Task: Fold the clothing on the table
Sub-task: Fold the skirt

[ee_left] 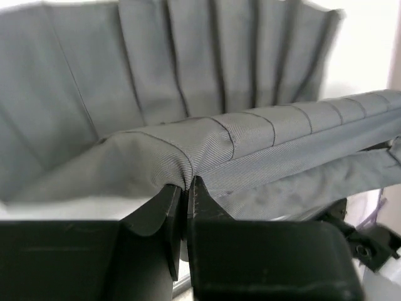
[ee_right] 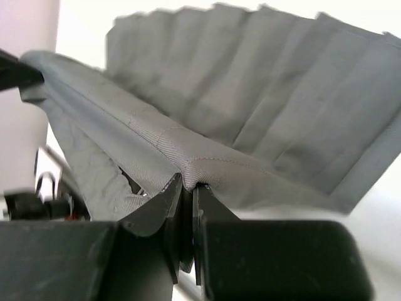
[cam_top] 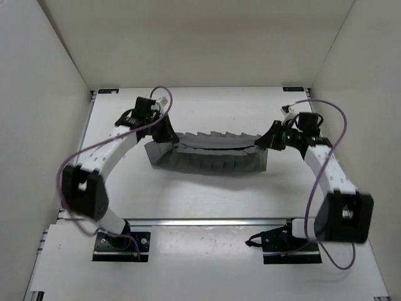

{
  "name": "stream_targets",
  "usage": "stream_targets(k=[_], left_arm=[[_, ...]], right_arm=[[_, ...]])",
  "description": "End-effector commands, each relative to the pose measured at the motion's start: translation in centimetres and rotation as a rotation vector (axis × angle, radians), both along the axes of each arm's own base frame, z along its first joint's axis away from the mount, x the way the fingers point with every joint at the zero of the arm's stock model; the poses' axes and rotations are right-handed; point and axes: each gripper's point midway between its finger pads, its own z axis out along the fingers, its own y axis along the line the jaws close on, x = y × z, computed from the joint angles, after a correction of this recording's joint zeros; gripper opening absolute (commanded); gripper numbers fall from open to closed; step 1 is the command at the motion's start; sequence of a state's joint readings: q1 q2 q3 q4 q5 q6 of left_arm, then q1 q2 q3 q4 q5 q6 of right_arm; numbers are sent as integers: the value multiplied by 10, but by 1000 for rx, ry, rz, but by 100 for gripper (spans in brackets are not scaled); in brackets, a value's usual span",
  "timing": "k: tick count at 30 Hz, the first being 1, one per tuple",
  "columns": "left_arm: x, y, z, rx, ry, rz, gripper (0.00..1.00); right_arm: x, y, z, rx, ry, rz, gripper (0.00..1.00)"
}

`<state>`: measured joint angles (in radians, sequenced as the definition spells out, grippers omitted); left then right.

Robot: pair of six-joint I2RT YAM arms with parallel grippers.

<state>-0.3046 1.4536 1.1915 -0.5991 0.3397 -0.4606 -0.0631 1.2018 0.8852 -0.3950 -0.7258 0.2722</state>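
Note:
The clothing (cam_top: 210,153) is a dark-grey pleated garment stretched across the middle of the white table (cam_top: 207,200), its upper band lifted and pulled taut between both arms while the pleated part hangs to the tabletop. My left gripper (cam_top: 164,136) is shut on the clothing's left end; in the left wrist view the fabric (ee_left: 207,141) is pinched between the black fingertips (ee_left: 202,195). My right gripper (cam_top: 266,142) is shut on the right end; in the right wrist view the seam (ee_right: 207,163) bunches into the shut jaws of that gripper (ee_right: 188,187).
A metal rail (cam_top: 207,221) runs along the table's near edge by both arm bases. White walls (cam_top: 37,113) close in the left, right and back sides. Purple cables (cam_top: 341,135) loop off each arm.

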Motion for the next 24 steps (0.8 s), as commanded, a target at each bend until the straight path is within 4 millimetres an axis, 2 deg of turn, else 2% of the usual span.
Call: stream_targets(k=[1,2,3,4,5,6,7,8,9,10,12,13,14,15,16,17,18,19,20,21,22,23,24], left_arm=[[53,68,-60,267,117,159,0],[66,65,-57,260,107,155,0],[77,59,-69,261,138,139,0],[83,58,-84,263,172,134,0],[96,52,-78,256,151,127,0],[112,48,-76,249,139,120,0],[119,46,-84,253,152,119,0],[135,41,-66,238,109,120,0],[153,36,-49,215,68,123,0],[163,38,-46,205,56,128,0],[190,30,2,152,-62,147,0],[195,30,25,135,-123,154,0],[197,33,47,113,-174,176,0],[195,32,52,106,-189,174,0],[188,35,62,104,-222,174,0],[179,37,76,105,-260,171,0],[172,38,64,121,-244,175,0],[158,43,60,131,-244,170,0],[146,40,68,125,-264,155,0],[129,40,39,157,-202,133,0],[106,40,23,179,-163,108,0],[81,44,1,218,-109,90,0],[63,44,-1,237,-96,78,0]], right_arm=[[76,-65,-34,-158,33,-210,0],[90,-63,-41,-167,52,-188,0],[97,-60,-45,-162,83,-182,0],[115,-56,-47,-162,90,-159,0],[131,-53,-45,-147,90,-143,0],[146,-54,-31,-142,57,-145,0],[154,-52,-36,-134,71,-140,0],[169,-55,-24,-144,36,-153,0],[182,-57,-1,-149,-21,-161,0],[189,-60,4,-173,-39,-180,1],[199,-64,54,-213,-178,-203,0],[202,-66,68,-237,-224,-214,0],[200,-67,95,-269,-303,-233,0],[192,-73,111,-304,-344,-268,0],[191,-73,122,-315,-389,-280,0],[180,-77,128,-334,-409,-305,0],[169,-79,128,-337,-423,-319,0],[161,-83,109,-338,-393,-322,0],[150,-85,115,-324,-410,-326,0],[135,-89,93,-320,-362,-337,0],[119,-89,74,-321,-319,-331,0],[103,-88,39,-323,-228,-317,0],[87,-86,38,-328,-223,-315,0]])
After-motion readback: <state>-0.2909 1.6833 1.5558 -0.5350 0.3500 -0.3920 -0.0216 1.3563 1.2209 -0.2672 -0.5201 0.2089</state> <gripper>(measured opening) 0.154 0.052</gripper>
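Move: Each gripper already pinches one end of the skirt's waistband, with the skirt's middle hanging between them, roughly level ahead and some 8 cm lower. From the left hand, that middle is about 14 cm to the right, and the waistband end held by the right gripper is some 28 cm to the right at about the same height. From the right hand, the skirt's middle is about 14 cm to the left, and the left-held waistband end is some 28 cm to the left. Both hands keep their pinch on the waistband ends and whip the skirt out together, swinging forward about 17 cm over the table, dipping on the way (the left deeper than the right) as the fingers tip down some 10 degrees. At full reach they sweep upward with the wrists tilting the fingertips back up, then pull back towards the bases by some 8 cm while climbing above the starting height, the right hand a little higher than the left. ##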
